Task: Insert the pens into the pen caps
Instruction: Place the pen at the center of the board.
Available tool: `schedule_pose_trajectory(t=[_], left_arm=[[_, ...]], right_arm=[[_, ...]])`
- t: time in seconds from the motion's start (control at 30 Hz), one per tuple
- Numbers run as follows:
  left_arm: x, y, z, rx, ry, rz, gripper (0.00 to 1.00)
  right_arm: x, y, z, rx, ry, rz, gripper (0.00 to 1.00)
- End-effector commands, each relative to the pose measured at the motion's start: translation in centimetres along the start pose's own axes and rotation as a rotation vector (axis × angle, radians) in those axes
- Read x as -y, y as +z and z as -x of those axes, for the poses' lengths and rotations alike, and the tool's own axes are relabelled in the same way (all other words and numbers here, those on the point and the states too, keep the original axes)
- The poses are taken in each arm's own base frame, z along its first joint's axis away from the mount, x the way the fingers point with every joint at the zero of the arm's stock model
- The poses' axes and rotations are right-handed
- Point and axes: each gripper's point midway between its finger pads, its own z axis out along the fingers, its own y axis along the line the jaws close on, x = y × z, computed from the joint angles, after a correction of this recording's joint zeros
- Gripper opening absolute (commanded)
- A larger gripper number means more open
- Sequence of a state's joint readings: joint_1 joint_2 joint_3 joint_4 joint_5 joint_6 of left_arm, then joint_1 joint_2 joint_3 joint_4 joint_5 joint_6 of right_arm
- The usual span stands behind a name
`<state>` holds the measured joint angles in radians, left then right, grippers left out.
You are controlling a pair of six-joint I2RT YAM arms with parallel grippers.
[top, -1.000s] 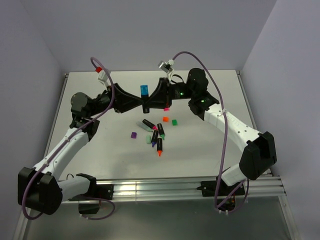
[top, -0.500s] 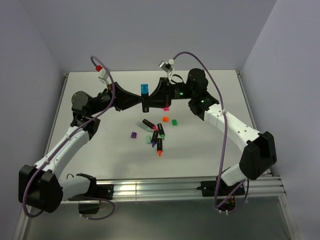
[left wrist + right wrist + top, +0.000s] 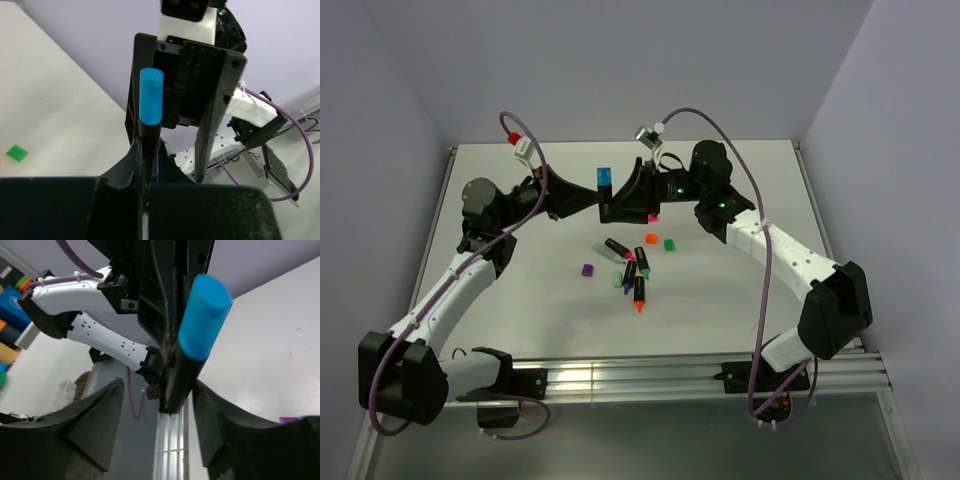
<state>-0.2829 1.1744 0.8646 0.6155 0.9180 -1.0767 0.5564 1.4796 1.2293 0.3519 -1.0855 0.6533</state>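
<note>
A black pen point(image 3: 607, 200) with a blue cap point(image 3: 605, 179) on its top end is held slanted in the air over the back of the table, its blue end leaning to the back. My left gripper point(image 3: 146, 146) is shut on the pen's black barrel point(image 3: 148, 136), below the blue cap point(image 3: 151, 97). My right gripper point(image 3: 157, 386) is open, its fingers apart on either side of the barrel point(image 3: 181, 377) without touching it. More pens point(image 3: 629, 264) lie in a loose group mid-table, one with an orange tip point(image 3: 639, 294). Loose caps lie around them: pink point(image 3: 653, 217), orange point(image 3: 651, 238), green point(image 3: 669, 243), purple point(image 3: 587, 270).
The grey table point(image 3: 520, 300) is walled at the back and both sides. An aluminium rail point(image 3: 660, 378) runs along its near edge by the arm bases. Both arms meet over the back middle, above the scattered pens and caps.
The left gripper has shut on the blue-capped pen. The right gripper, shut on it before, has opened and let go. The pen has shifted slightly up and left.
</note>
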Motion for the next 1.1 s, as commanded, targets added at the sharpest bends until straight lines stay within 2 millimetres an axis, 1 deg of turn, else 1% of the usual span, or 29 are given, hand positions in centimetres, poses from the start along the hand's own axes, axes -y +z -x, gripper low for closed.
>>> schedule_pose_trajectory(t=[0.0, 0.03, 0.07, 0.13, 0.17, 0.2, 0.23, 0.27, 0.3, 0.33, 0.37, 0.4, 0.43, 0.47, 0.5, 0.53, 0.57, 0.6, 0.63, 0.67, 0.7, 0.73, 0.77, 0.8, 0.83, 0.87, 0.9, 1.0, 1.07], left_arm=[[0.9, -0.7, 2.0, 0.037, 0.086, 0.017, 0.00], [0.8, -0.8, 2.2, 0.038, 0.094, 0.027, 0.01], [-0.1, -1.1, 2.0, 0.025, 0.088, 0.062, 0.00], [-1.2, -1.7, 2.6, 0.017, 0.104, 0.116, 0.00], [-3.5, -2.5, 2.5, -0.007, 0.118, 0.194, 0.00], [-4.7, -3.0, 2.5, -0.023, 0.126, 0.242, 0.00], [-6.0, -3.2, 3.4, -0.034, 0.150, 0.286, 0.00], [-8.9, -5.0, 2.5, -0.100, 0.144, 0.399, 0.00], [-9.4, -5.3, 3.9, -0.111, 0.185, 0.429, 0.00], [-12.4, -6.0, 3.8, -0.168, 0.206, 0.472, 0.00], [-14.1, -7.6, 4.2, -0.183, 0.173, 0.527, 0.00], [-15.5, -9.0, 4.0, -0.206, 0.123, 0.568, 0.00], [-17.9, -9.9, 4.6, -0.238, 0.156, 0.605, 0.00], [-19.5, -11.5, 5.3, -0.243, 0.167, 0.657, 0.00], [-22.0, -12.6, 5.1, -0.279, 0.145, 0.711, 0.00], [-23.6, -13.5, 5.2, -0.316, 0.193, 0.744, 0.00], [-25.2, -14.6, 5.4, -0.324, 0.181, 0.784, 0.00], [-26.0, -15.2, 6.0, -0.330, 0.174, 0.800, 0.00], [-28.5, -16.2, 5.1, -0.357, 0.133, 0.822, 0.00], [-29.9, -17.4, 5.3, -0.360, 0.117, 0.856, 0.00], [-30.8, -17.8, 6.0, -0.362, 0.123, 0.868, 0.00], [-32.8, -18.5, 5.1, -0.378, 0.082, 0.882, 0.00], [-33.9, -19.6, 5.2, -0.380, 0.065, 0.910, 0.00], [-34.6, -20.0, 5.9, -0.375, 0.071, 0.922, 0.00], [-36.1, -20.5, 5.2, -0.384, 0.043, 0.924, 0.00], [-36.8, -21.3, 5.2, -0.381, 0.030, 0.935, 0.00], [-37.5, -21.6, 5.2, -0.377, 0.019, 0.932, 0.00], [-38.6, -22.3, 5.4, -0.369, 0.006, 0.938, 0.00], [-39.8, -22.8, 4.6, -0.381, -0.015, 0.954, 0.00]], right_arm=[[0.4, -0.2, 0.1, 0.014, -0.034, -0.005, 0.68], [0.8, -0.3, 0.1, 0.019, -0.031, -0.015, 0.71], [1.2, -0.4, 0.0, 0.021, -0.026, -0.025, 0.77], [2.3, -0.6, -0.4, 0.018, -0.007, -0.057, 0.93], [3.3, -1.1, -0.2, 0.030, 0.000, -0.095, 0.94], [4.1, -1.4, -0.3, 0.031, -0.016, -0.124, 0.95], [5.1, -1.9, -0.8, 0.017, 0.015, -0.164, 0.96], [6.3, -2.7, -0.3, 0.026, -0.020, -0.212, 0.96], [7.0, -3.1, -0.5, 0.015, -0.021, -0.238, 0.96], [7.7, -3.7, -1.3, -0.015, 0.013, -0.278, 0.97], [8.0, -4.1, -1.0, -0.019, -0.005, -0.307, 0.98], [8.7, -4.7, -1.1, -0.030, -0.045, -0.338, 0.98], [8.7, -5.2, -1.6, -0.047, -0.034, -0.356, 0.99], [8.9, -5.6, -1.7, -0.052, -0.045, -0.365, 0.99], [9.0, -5.9, -1.9, -0.053, -0.037, -0.369, 1.00], [9.0, -6.2, -1.9, -0.051, -0.036, -0.371, 1.00], [8.9, -6.6, -2.0, -0.048, -0.036, -0.377, 1.00], [9.1, -7.0, -1.8, -0.041, -0.034, -0.386, 1.00], [9.1, -7.3, -2.1, -0.042, -0.030, -0.389, 1.00], [9.2, -7.5, -2.1, -0.041, -0.034, -0.394, 1.00], [9.1, -7.8, -1.9, -0.035, -0.043, -0.399, 1.00], [9.0, -8.0, -2.0, -0.034, -0.046, -0.400, 1.00], [9.1, -8.2, -2.3, -0.036, -0.043, -0.404, 1.00], [9.0, -8.3, -2.3, -0.035, -0.044, -0.405, 1.00], [9.1, -8.4, -2.5, -0.037, -0.038, -0.404, 1.00], [9.1, -8.4, -2.6, -0.039, -0.039, -0.405, 1.00], [9.2, -8.5, -2.7, -0.042, -0.033, -0.407, 1.00], [9.3, -8.6, -2.8, -0.046, -0.029, -0.407, 1.00], [9.4, -8.5, -2.8, -0.047, -0.024, -0.406, 1.00]])
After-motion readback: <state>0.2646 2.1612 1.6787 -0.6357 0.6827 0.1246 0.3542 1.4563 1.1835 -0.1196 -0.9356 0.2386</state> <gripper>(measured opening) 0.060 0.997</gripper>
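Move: The left gripper has the blue-capped pen pinched. The bare patch it is taken to, on the board's far-left part, lies about 22 cm ahead, 27 cm left and 35 cm below. Some 36 cm below that hand, the purple cap is 4 cm ahead and 8 cm left, the grey pen 9 cm ahead and 2 cm left. The pen still stands between the right gripper's half-open pads, its middle about 2 cm above them; the orange cap is 16 cm ahead, 8 cm right and 35 cm down. Keep the left fingers shut on the capped pen and swing it out forward and left, then mostly down, some 45 cm in all, towards the bare far-left board, rolling the wrist until fingers point down more and the pen's blue end points forward. Meanwhile open the right gripper fully and back it off the pen, about 9 cm down, 7 forward and 7 right. ##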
